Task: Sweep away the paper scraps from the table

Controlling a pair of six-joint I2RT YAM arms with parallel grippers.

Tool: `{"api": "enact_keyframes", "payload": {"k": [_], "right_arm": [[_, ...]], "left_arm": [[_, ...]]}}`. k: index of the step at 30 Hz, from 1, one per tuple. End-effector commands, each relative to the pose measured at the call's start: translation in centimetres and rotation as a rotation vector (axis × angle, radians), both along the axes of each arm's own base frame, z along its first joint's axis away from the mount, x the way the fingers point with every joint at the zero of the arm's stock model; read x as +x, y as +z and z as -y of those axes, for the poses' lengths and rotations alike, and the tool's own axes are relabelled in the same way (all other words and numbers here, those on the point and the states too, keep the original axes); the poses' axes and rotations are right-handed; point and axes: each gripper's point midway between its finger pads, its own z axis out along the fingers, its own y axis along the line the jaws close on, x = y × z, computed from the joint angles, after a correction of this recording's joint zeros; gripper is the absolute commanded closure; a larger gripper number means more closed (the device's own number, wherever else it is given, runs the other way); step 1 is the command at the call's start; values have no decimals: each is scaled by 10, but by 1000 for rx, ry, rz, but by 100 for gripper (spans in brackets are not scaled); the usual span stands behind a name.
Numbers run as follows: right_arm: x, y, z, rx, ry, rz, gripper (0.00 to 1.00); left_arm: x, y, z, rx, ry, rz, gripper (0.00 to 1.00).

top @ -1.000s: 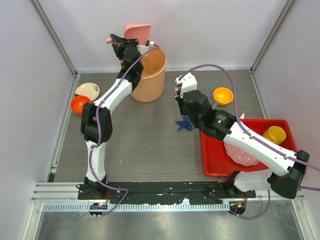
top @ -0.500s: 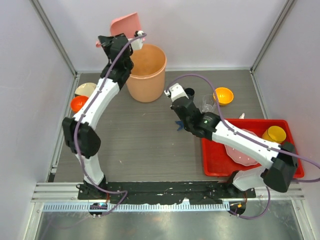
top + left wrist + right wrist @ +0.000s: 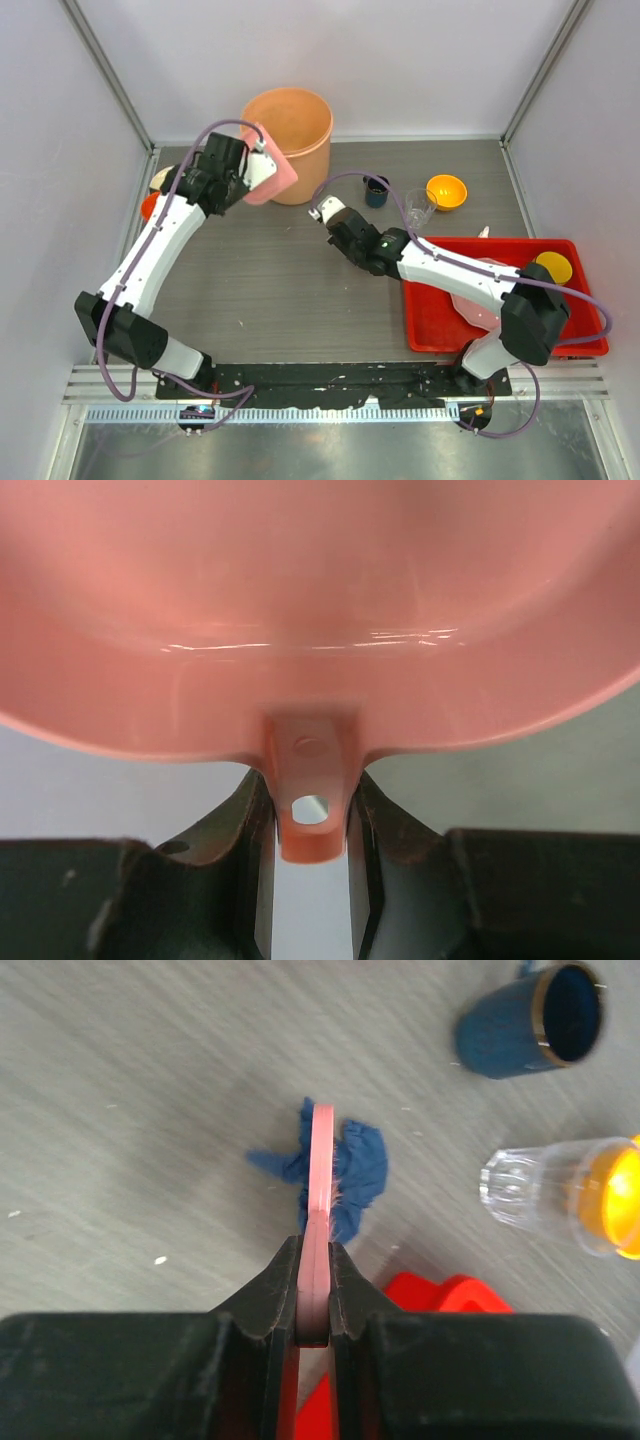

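Note:
One blue paper scrap (image 3: pixel 365 1165) lies on the grey table (image 3: pixel 270 290), seen in the right wrist view directly under a thin pink brush (image 3: pixel 322 1160). My right gripper (image 3: pixel 315 1260) is shut on that brush's handle; in the top view this gripper (image 3: pixel 340 228) is at mid-table and the arm hides the scrap. My left gripper (image 3: pixel 310 820) is shut on the tab handle of the pink dustpan (image 3: pixel 320 610). The top view shows the dustpan (image 3: pixel 272 175) tilted against the left front of the orange bucket (image 3: pixel 290 125), with the left gripper (image 3: pixel 245 172) beside it.
A dark blue cup (image 3: pixel 377 190), a clear glass (image 3: pixel 418 207) and an orange bowl (image 3: pixel 446 190) stand behind the right gripper. The red tray (image 3: pixel 560 340) with a yellow bowl (image 3: pixel 553 265) is at the right. Another orange bowl (image 3: pixel 150 205) sits by the left edge.
The left arm has brought the dustpan down from above the bucket to its left front. The right gripper has moved down with the brush, now covering the blue scrap.

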Motion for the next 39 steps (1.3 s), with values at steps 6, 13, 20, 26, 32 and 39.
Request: {"api": "enact_keyframes", "payload": {"k": [6, 13, 20, 26, 32, 39], "right_arm": [[-45, 36, -120, 461, 241, -167, 99], [-37, 96, -125, 573, 188, -87, 99], [-32, 144, -90, 587, 112, 53, 99], [1, 118, -64, 464, -73, 125, 99], [23, 86, -73, 411, -105, 81, 99], [24, 46, -90, 444, -129, -62, 99]], "left_arm": [[-105, -100, 15, -193, -21, -500, 100], [-128, -133, -17, -94, 16, -600, 100], [-168, -166, -61, 166, -56, -782, 100], [-196, -195, -64, 188, -71, -970, 100], [-195, -217, -59, 220, -69, -1043, 100], [-194, -233, -61, 285, -68, -1116, 100]]}}
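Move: The blue paper scrap lies under the brush end, about 5 cm ahead of the right hand, 3 cm to its left and 14 cm below. From that hand the mug stands some 15 cm ahead and 4 cm right, and the glass 11 cm ahead and 11 cm right. From the raised left hand, holding the dustpan, the scrap is roughly 21 cm right, 4 cm back and 27 cm down; the bucket is 10 cm ahead and 10 cm right. Left swings the dustpan down and back 30 cm; right sweeps the brush 12 cm left, lifts, lowers again. ##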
